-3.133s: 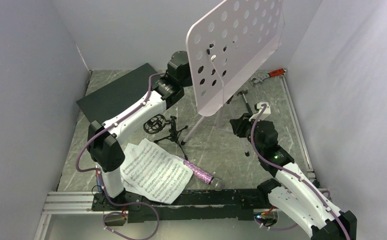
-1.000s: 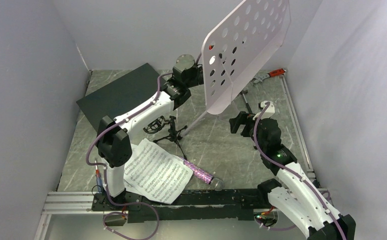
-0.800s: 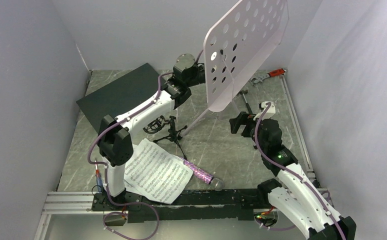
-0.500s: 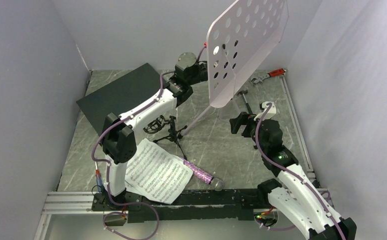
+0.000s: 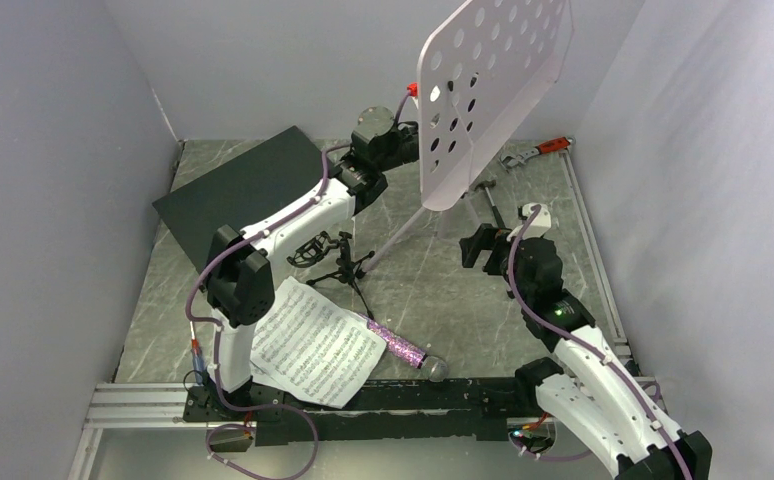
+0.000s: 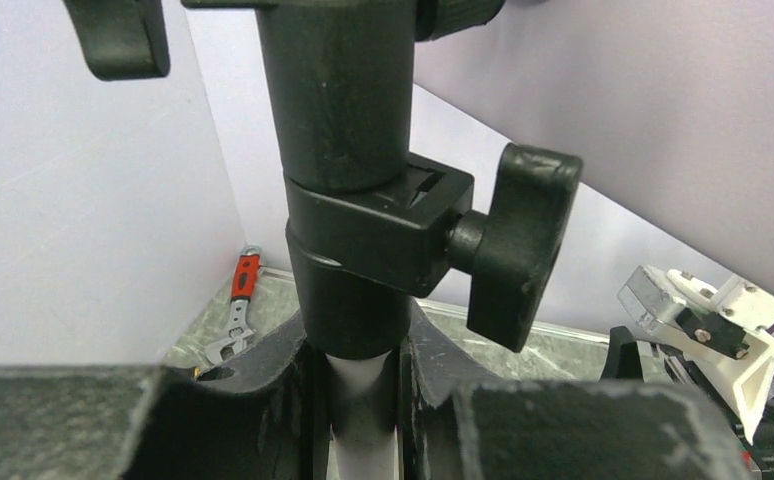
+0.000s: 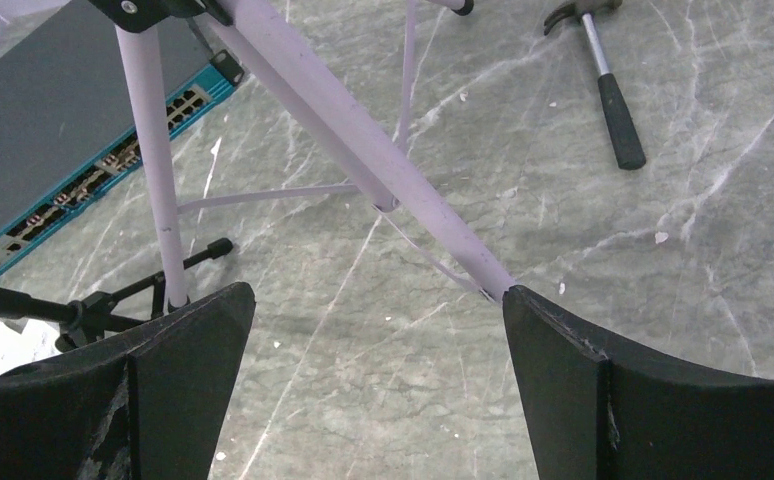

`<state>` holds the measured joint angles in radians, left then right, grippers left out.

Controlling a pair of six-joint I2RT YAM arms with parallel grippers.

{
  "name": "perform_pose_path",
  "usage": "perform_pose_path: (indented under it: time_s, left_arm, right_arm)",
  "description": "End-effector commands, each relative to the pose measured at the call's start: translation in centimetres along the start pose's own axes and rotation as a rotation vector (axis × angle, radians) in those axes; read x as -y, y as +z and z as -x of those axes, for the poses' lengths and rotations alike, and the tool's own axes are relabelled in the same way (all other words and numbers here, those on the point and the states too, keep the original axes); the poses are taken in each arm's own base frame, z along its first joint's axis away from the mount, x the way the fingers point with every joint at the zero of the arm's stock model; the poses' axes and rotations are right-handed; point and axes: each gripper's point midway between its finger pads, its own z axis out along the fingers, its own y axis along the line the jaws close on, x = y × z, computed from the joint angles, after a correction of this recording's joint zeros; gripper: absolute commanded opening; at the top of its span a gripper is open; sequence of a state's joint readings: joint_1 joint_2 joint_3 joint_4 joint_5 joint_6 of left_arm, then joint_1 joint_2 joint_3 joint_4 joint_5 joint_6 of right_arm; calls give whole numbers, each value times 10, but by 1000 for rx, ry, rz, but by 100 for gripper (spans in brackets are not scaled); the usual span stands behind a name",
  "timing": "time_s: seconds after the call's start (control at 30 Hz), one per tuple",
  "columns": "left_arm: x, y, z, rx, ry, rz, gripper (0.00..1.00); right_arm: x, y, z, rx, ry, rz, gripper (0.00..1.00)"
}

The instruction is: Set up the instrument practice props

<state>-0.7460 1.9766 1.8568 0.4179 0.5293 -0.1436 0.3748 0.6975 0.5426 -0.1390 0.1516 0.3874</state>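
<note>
The pale-lilac perforated music stand leans up at the back, its pale-lilac tripod legs spread over the table. My left gripper is shut on the stand's silver pole, just under the black clamp collar with its knob. My right gripper hangs open and holds nothing, low beside the tripod's slanted pole. White sheet music lies at the near left. The purple glitter microphone lies beside it. The small black mic stand stands upright mid-table.
A dark flat box with a teal edge sits at the back left. A hammer lies behind the right gripper. A red-handled wrench rests at the back right corner. Walls close in on three sides.
My left arm has swung the music stand rightward and more upright, its desk now higher. The right gripper has opened fully and stayed in place.
</note>
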Motion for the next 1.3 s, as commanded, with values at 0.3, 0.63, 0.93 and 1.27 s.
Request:
perform_pose_path:
  time_s: [0.3, 0.63, 0.93, 1.27]
  left_arm:
    - [13, -11, 115, 349, 210, 5, 45]
    - [17, -25, 112, 329, 221, 31, 78]
    - [16, -54, 90, 278, 220, 104, 90]
    - [18, -90, 69, 222, 187, 169, 93]
  right_arm:
    - [6, 3, 5, 9, 1, -45, 100]
    - [6, 4, 6, 7, -1, -42, 100]
    - [5, 3, 6, 8, 1, -36, 100]
    - [1, 1, 6, 5, 5, -20, 100]
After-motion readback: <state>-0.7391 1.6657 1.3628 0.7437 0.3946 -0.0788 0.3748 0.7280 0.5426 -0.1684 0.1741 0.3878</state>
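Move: The left hand, pointing right, already has the music stand's post between its fingers. The stand's black clamp with its knob is about 4 cm above the grip; the middle of the perforated board is some 15 cm right and 18 cm up, neither ahead nor back. The small black mic stand is level with the hand, roughly 20 cm left and 32 cm below. From the right hand, the gripped post is about 10 cm ahead, 15 cm left and 20 cm above. The left fingers let go of the music stand's post just under its clamp, opening from nearly closed to almost fully wide, while the hand rises about 5 cm and tips some 10 to 15 degrees, fingertips upward. It then draws off to the left and somewhat back, about 7 cm left in all, sinking again to nearly its starting height as the tilt partly levels out. ##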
